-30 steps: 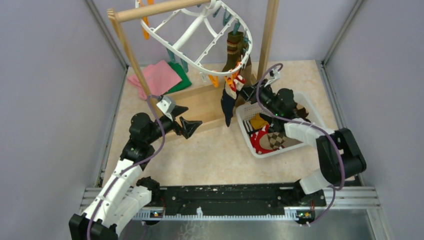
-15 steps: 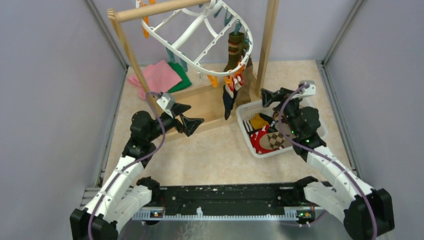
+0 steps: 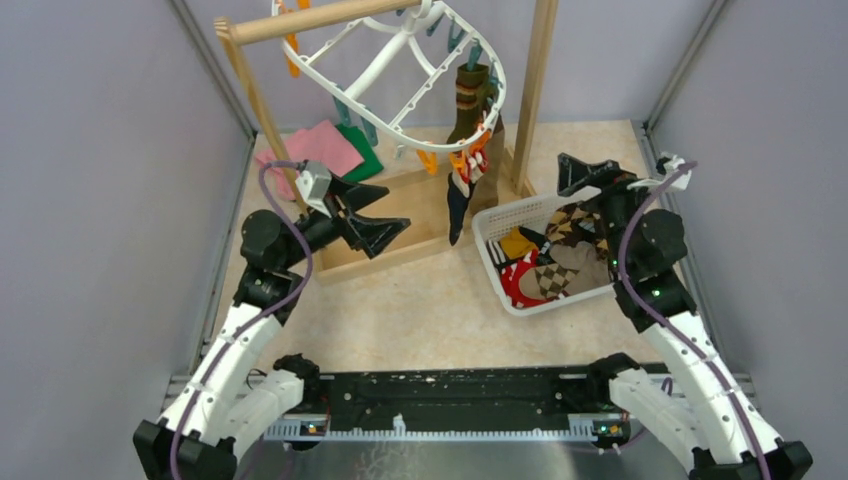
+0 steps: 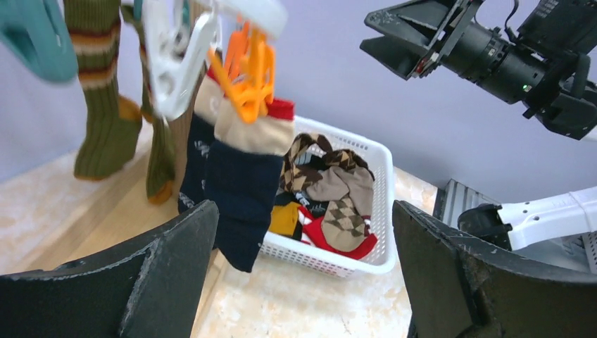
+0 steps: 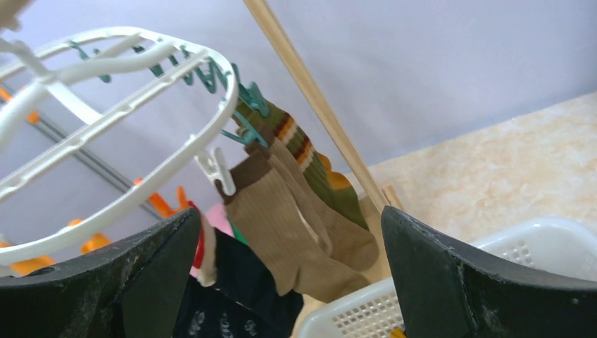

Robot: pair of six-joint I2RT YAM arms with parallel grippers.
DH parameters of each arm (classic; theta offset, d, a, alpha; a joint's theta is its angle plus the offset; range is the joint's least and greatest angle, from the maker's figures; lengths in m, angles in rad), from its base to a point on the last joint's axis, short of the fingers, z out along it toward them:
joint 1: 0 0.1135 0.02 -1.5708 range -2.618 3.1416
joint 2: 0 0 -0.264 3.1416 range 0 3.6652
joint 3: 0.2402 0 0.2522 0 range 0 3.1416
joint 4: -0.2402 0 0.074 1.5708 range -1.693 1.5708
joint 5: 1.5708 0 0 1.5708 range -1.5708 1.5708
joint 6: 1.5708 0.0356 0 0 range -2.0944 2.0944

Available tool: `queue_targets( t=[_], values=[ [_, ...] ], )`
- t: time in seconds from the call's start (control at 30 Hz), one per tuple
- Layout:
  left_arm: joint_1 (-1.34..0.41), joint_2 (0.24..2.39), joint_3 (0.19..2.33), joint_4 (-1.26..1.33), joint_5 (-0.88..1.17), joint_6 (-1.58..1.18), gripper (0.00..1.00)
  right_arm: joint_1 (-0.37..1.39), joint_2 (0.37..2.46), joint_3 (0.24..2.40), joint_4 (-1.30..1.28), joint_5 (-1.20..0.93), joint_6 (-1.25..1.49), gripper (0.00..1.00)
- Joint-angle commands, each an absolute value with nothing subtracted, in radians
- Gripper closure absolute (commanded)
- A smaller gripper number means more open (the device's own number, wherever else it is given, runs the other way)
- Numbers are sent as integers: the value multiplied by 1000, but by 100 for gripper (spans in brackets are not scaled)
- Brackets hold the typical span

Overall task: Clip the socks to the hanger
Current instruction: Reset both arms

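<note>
The white oval hanger point(image 3: 400, 70) hangs from the wooden rack. Clipped at its right rim are olive striped socks point(image 3: 470, 100) and, lower, navy socks point(image 3: 458, 205) under orange clips point(image 4: 250, 70). In the right wrist view tan socks point(image 5: 281, 218) hang beside the olive ones point(image 5: 317, 169), below the hanger's ring point(image 5: 141, 120). More socks point(image 3: 545, 275), red, yellow and argyle, lie in the white basket point(image 3: 497, 212). My left gripper point(image 3: 370, 215) is open and empty, left of the navy socks point(image 4: 243, 183). My right gripper point(image 3: 595, 182) is open and empty over the basket's far right.
The rack's wooden poles point(image 3: 535, 75) stand on either side of the hanger, on a wooden base point(image 3: 400, 205). Pink and green cloths point(image 3: 325, 150) lie behind the base at the left. Grey walls close in the table on three sides.
My right gripper opened, left the navy sock at the hanger and drew back right over the basket. The navy sock stays hanging. My left gripper moved up.
</note>
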State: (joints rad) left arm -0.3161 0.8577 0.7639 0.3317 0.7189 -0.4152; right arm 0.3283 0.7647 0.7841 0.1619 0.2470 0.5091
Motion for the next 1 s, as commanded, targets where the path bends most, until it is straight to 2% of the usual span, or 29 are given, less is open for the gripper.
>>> queue_targets(
  t=[0.0, 0.17, 0.3, 0.4, 0.5, 0.97],
  values=[
    [-314, 756, 850, 256, 724, -346, 1, 327, 710, 868, 82, 192, 522, 1],
    [-313, 711, 860, 85, 537, -253, 1, 420, 787, 974, 17, 222, 485, 1],
    [-293, 718, 836, 37, 480, -260, 1, 686, 871, 1037, 27, 491, 331, 1],
    [-277, 714, 818, 12, 453, -250, 1, 797, 940, 1065, 42, 633, 252, 1],
    [-275, 692, 788, 5, 412, -219, 1, 817, 952, 1053, 75, 660, 240, 1],
    [-275, 669, 715, 52, 472, -223, 1, 817, 881, 965, 214, 668, 179, 1]
  ],
)
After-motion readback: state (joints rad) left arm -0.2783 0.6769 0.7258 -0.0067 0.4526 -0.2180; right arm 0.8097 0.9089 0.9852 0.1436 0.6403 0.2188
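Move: The navy socks on the hanger's orange clips hang some 16 cm to the right hand's left, 6 cm farther out and roughly 10 cm lower. From that hand, the tan sock hangs about 13 cm ahead and 12 cm left, and the white bin stands around 10 cm ahead, 5 cm right and 30 cm below. For the left hand the navy socks are about 9 cm ahead, 12 cm right and 8 cm lower. The clipped socks are left alone while both empty grippers stay wide open. The right hand rises and eases back, sweeps some 11 cm left, sinks a little, then comes 3 cm back right while rising again, its left side rolled down. The left hand lifts and draws back briefly, then sinks about 8 cm while swinging left away from the navy socks, turning some 20 degrees counter-clockwise. ##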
